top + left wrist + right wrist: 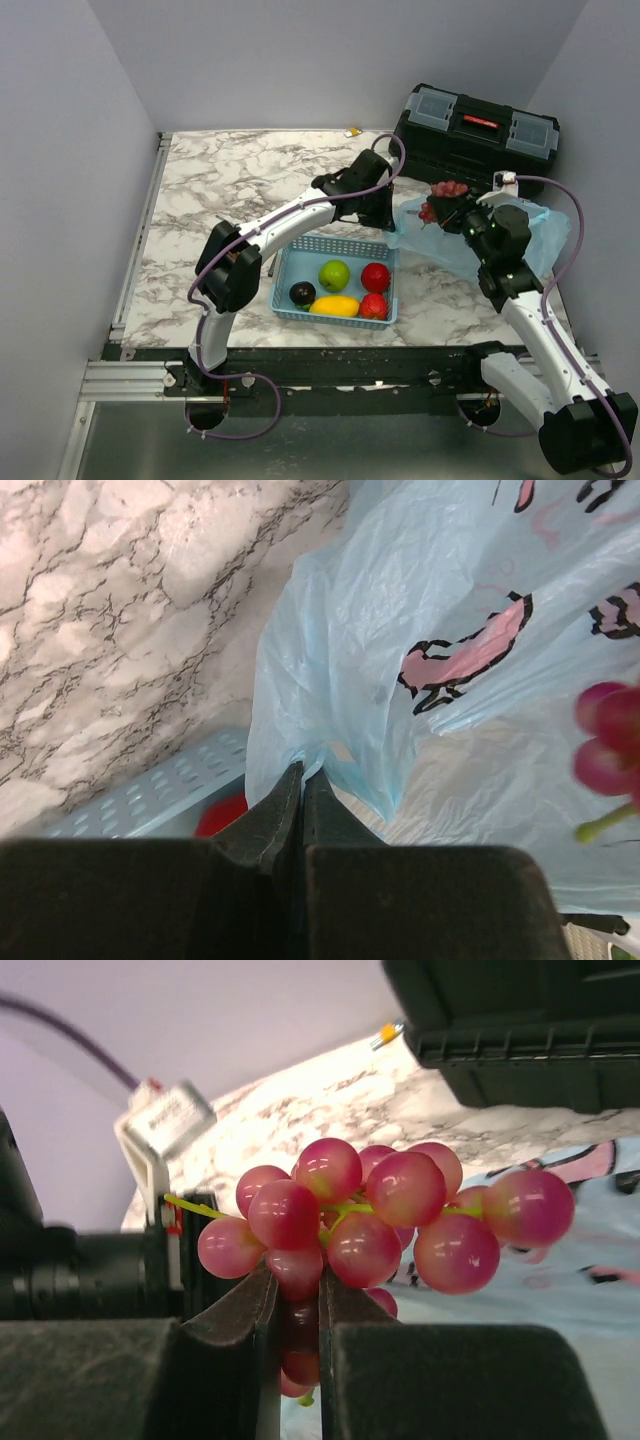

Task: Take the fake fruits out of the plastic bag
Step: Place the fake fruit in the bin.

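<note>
My right gripper point(298, 1278) is shut on the dark red grape bunch point(390, 1210) and holds it up above the plastic bag point(600, 1290). From above, the bunch point(447, 190) hangs over the bag's left part point(415, 228). My left gripper point(302, 772) is shut on a pinched edge of the light-blue bag point(450, 680), just beyond the basket's far right corner point(385, 243). In the basket lie a green apple point(334, 274), a red apple point(376, 277), a red strawberry-like fruit point(373, 306) and a yellow oblong fruit point(334, 306).
A dark plum point(302, 294) also lies in the latticed light-blue basket point(283, 270). A black toolbox point(480, 135) stands at the back right, just behind the bag. Grey walls close in the marble table point(230, 180) on three sides.
</note>
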Robot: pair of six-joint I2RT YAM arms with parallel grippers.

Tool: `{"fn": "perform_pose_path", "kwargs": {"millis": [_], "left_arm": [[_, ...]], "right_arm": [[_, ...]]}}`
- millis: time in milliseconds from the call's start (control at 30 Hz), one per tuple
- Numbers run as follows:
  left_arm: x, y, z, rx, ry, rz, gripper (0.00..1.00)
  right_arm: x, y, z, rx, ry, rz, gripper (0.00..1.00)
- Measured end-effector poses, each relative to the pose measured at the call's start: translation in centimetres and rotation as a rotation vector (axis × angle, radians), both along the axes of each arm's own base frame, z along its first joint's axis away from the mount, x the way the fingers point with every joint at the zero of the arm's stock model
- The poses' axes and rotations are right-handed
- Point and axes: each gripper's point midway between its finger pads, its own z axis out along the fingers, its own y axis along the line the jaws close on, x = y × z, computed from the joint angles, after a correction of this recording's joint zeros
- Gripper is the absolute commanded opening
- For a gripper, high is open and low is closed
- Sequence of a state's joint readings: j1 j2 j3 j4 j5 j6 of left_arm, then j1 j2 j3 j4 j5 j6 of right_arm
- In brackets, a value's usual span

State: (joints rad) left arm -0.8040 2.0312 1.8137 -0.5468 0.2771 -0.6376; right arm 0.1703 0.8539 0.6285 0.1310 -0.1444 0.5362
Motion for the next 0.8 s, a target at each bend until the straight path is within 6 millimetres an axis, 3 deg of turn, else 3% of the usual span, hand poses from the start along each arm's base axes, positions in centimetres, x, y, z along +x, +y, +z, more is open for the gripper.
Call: {"fn": "perform_pose_path", "kwargs": {"millis": [100, 233, 367, 533, 667, 800], "left_arm": [[-0.3, 0.2, -0.8, 0.013, 0.014, 0.0, 0.0], [-0.3, 0.0, -0.7, -0.001, 0.024, 0.003, 0.0], [-0.6, -0.7, -0.1, -0.045, 0.04, -0.006, 0.0], [-1.3, -1.2, -0.8, -0.073, 0.074, -0.018, 0.0], [-1.7, -1.0, -1.7, -0.063, 0.098, -0.017, 0.0], [-1.2, -1.1, -1.0, -0.069, 0.087, -0.014, 0.0]], "right_arm": [[0.6, -0.4, 0.7, 0.085, 0.016, -0.053, 0.01], [1.0, 0.8, 2.2, 0.296, -0.023, -0.029, 0.01], [2.1, 1.8, 2.2, 0.466, -0.05, 0.008, 0.01], [4.5, 2.5, 2.3, 0.541, -0.064, 0.022, 0.01], [5.6, 2.8, 5.7, 0.556, -0.115, 0.043, 0.01], [5.3, 2.5, 9.2, 0.505, -0.147, 0.04, 0.01]]}}
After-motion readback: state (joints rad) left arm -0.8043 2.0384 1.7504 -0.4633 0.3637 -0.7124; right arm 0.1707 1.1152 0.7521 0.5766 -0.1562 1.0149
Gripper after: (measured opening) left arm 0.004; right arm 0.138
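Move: My right hand already holds the red grapes up over the bag; the bin they are meant for lies about 24 cm to its left, some 9 cm back and 23 cm below. In the bin, the green apple is about 25 cm left and 7 cm back of this hand, the upper red fruit roughly 14 cm left and 8 cm back. The toolbox stands some 22 cm ahead and 11 cm to the right. From my left hand, the bin lies about 13 cm left, 7 cm back and 14 cm down. Keeping the grapes pinched, I carry my right hand forward about 5 cm, drifting a little left and rolling it some 30 degrees so that its left side rises. Then I lift it, ending about 9 cm higher, above and beyond the bag, closer to the toolbox and not yet nearer the bin. My left hand stays shut on the bag's edge, easing only a centimetre or so back, right and down. ##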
